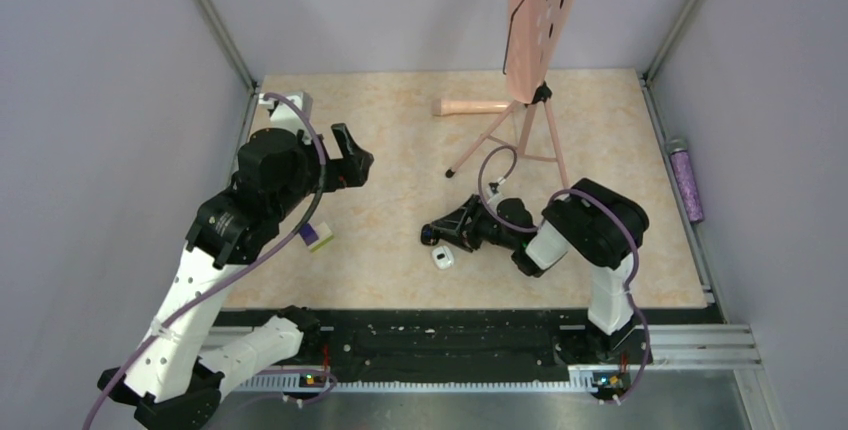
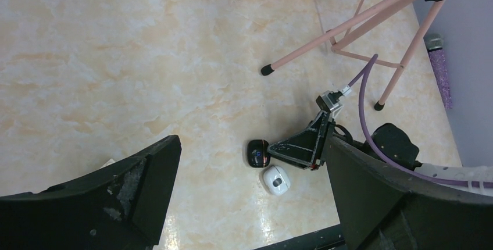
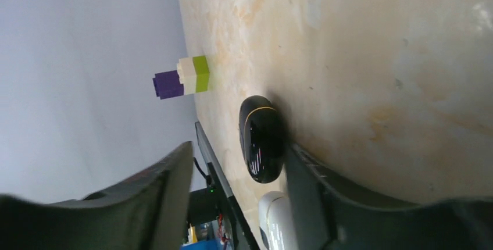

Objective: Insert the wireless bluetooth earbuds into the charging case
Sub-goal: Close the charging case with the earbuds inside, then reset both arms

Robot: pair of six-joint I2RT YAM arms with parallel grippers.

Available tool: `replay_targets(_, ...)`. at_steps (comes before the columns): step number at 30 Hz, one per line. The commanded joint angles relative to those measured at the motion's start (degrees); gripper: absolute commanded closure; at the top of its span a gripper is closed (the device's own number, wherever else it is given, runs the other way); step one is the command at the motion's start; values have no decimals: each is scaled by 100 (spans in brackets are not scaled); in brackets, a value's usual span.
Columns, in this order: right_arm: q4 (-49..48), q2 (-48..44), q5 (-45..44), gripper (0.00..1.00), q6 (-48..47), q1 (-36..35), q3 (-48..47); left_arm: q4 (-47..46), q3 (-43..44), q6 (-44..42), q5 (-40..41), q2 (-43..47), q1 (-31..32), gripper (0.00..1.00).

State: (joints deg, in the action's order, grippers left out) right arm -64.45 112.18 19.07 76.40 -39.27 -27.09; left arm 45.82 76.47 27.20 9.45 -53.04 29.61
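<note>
A glossy black charging case (image 2: 257, 153), lid shut, with a thin copper seam, lies on the beige table (image 1: 390, 150). It appears again in the right wrist view (image 3: 263, 139). My right gripper (image 1: 432, 235) is low at the table with its jaws apart. The case lies at the fingertips against one finger (image 3: 325, 197), with a gap to the other. A white rounded case (image 2: 275, 179) with a dark oval mark lies just beside the black one. The earbuds are hidden in every view. My left gripper (image 1: 350, 155) hangs high over the table's left side, open and empty.
A purple, white and green brick block (image 1: 320, 238) stands near the left arm. A pink tripod stand (image 1: 525, 120) with a board and a pink cylinder (image 1: 475, 107) are at the back. A purple microphone (image 1: 688, 180) lies beyond the right edge. A black rail (image 1: 450, 345) runs along the near edge.
</note>
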Motion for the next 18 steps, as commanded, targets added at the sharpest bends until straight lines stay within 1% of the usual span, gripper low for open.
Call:
replay_targets(1, -16, -347, -243, 37, -224, -55, 124, -253, -23, 94, -25, -18, -30, 1)
replay_targets(3, 298, -619, -315, 28, -378, -55, 119, -223, -33, 138, 33, -30, -34, 1)
replay_targets(4, 502, -792, -369, 25, -466, -56, 113, -201, -45, 182, 64, -40, -35, 1)
replay_targets(9, 1812, -1788, -658, 18, -1069, -55, -33, -115, -157, 484, 366, -57, -35, 1)
replay_targets(12, 3210, -2678, -1048, 15, -1528, -57, -240, 158, -100, 766, 639, -155, -34, 1)
replay_targets(15, 5080, -3416, -1542, 14, -2268, -91, -742, 497, 2, 965, 818, -301, -34, 1)
replay_targets(18, 6516, -4157, -2097, 12, -2706, -131, -1014, 549, -73, 1012, 937, -292, -42, 1)
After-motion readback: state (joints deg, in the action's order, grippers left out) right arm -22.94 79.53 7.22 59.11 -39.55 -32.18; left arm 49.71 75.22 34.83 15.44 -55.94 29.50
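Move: The black charging case sits on the table between the right fingertips, hardly 1 cm to that hand's left and 1 cm below. From the same hand, the white case is about 5 cm back and 1 cm to the right; the toy blocks stand some 24 cm to the left, level with it; the nearest tripod foot is about 14 cm ahead and 3 cm right. From the left hand, the charging case lies about 2 cm ahead, 10 cm right and 33 cm below. The charging case is let go by the right fingers, which were already part open and now spread wide. The right hand lifts away from it, first nearly straight up, then also to the right: about 8 cm up and 4 cm right, rolling some 20 degrees. High up, the open left hand sinks about 3 cm, turning a little counter-clockwise and tipping down. ##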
